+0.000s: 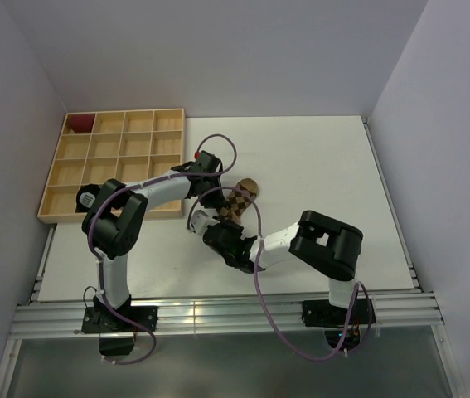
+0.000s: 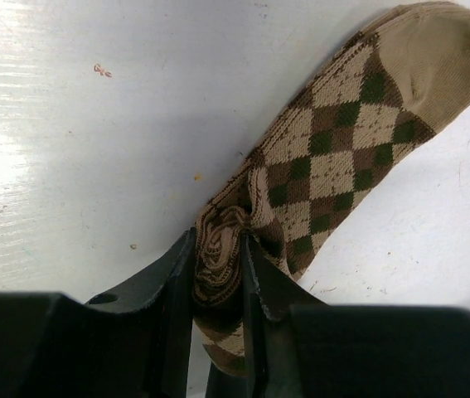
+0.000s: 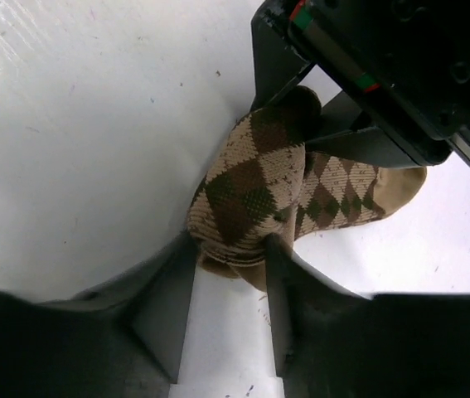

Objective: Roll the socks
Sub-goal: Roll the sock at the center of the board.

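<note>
One of the socks, tan with brown argyle diamonds (image 1: 243, 197), lies mid-table with its toe pointing away. Its near end is rolled up. In the left wrist view the sock (image 2: 334, 149) stretches up and to the right, and my left gripper (image 2: 218, 253) is shut on its bunched rolled end. My right gripper (image 3: 229, 245) faces it from the opposite side, with both fingertips pressed against the sides of the sock (image 3: 255, 186) roll. From above, the left gripper (image 1: 218, 184) and the right gripper (image 1: 228, 219) meet at the sock's near end.
A wooden tray (image 1: 139, 145) with several compartments stands at the back left; a small dark red bundle (image 1: 79, 123) fills its far-left corner cell. The left arm's black wrist housing (image 3: 367, 75) hangs close above the sock in the right wrist view.
</note>
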Robot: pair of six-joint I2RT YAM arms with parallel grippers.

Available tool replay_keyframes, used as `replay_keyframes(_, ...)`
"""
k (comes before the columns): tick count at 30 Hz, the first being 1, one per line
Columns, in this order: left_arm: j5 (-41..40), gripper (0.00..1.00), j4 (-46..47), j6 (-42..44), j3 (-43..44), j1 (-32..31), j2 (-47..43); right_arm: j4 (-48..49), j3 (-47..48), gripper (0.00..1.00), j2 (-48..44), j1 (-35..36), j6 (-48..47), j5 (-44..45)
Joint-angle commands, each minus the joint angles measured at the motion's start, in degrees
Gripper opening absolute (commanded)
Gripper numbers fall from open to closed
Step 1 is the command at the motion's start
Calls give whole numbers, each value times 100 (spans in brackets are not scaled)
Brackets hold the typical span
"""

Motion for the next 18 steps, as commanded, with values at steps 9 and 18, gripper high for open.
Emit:
replay_keyframes(9, 143, 21, -215, 290, -337, -19, 55, -581, -62, 0, -713, -728, 1373, -1813)
replay_keyframes(18, 258, 61, 426, 105, -627, -28, -499, -398, -651, 0, -1320, -2240, 2806, -4756)
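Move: The rolled-up part of the sock is clamped at its far end in the left hand; its middle lies about 3 cm back and 2 cm right of that hand, and some 4 cm ahead and 3 cm left of the right hand, about level with both. The sock's still-flat free end lies about 11 cm ahead and 5 cm right of the right hand, 2 cm lower. The compartment tray's middle is roughly 29 cm left and 11 cm ahead of the left hand. The near end of the sock roll is pinched by the right fingers, which shut fully and then draw it to the right by about 2 cm, the wrist rolling its left side up and tipping down, close to 40 degrees in all. The left hand stays in place around the far end and, late on, spreads its fingers to release its grip on the roll. ##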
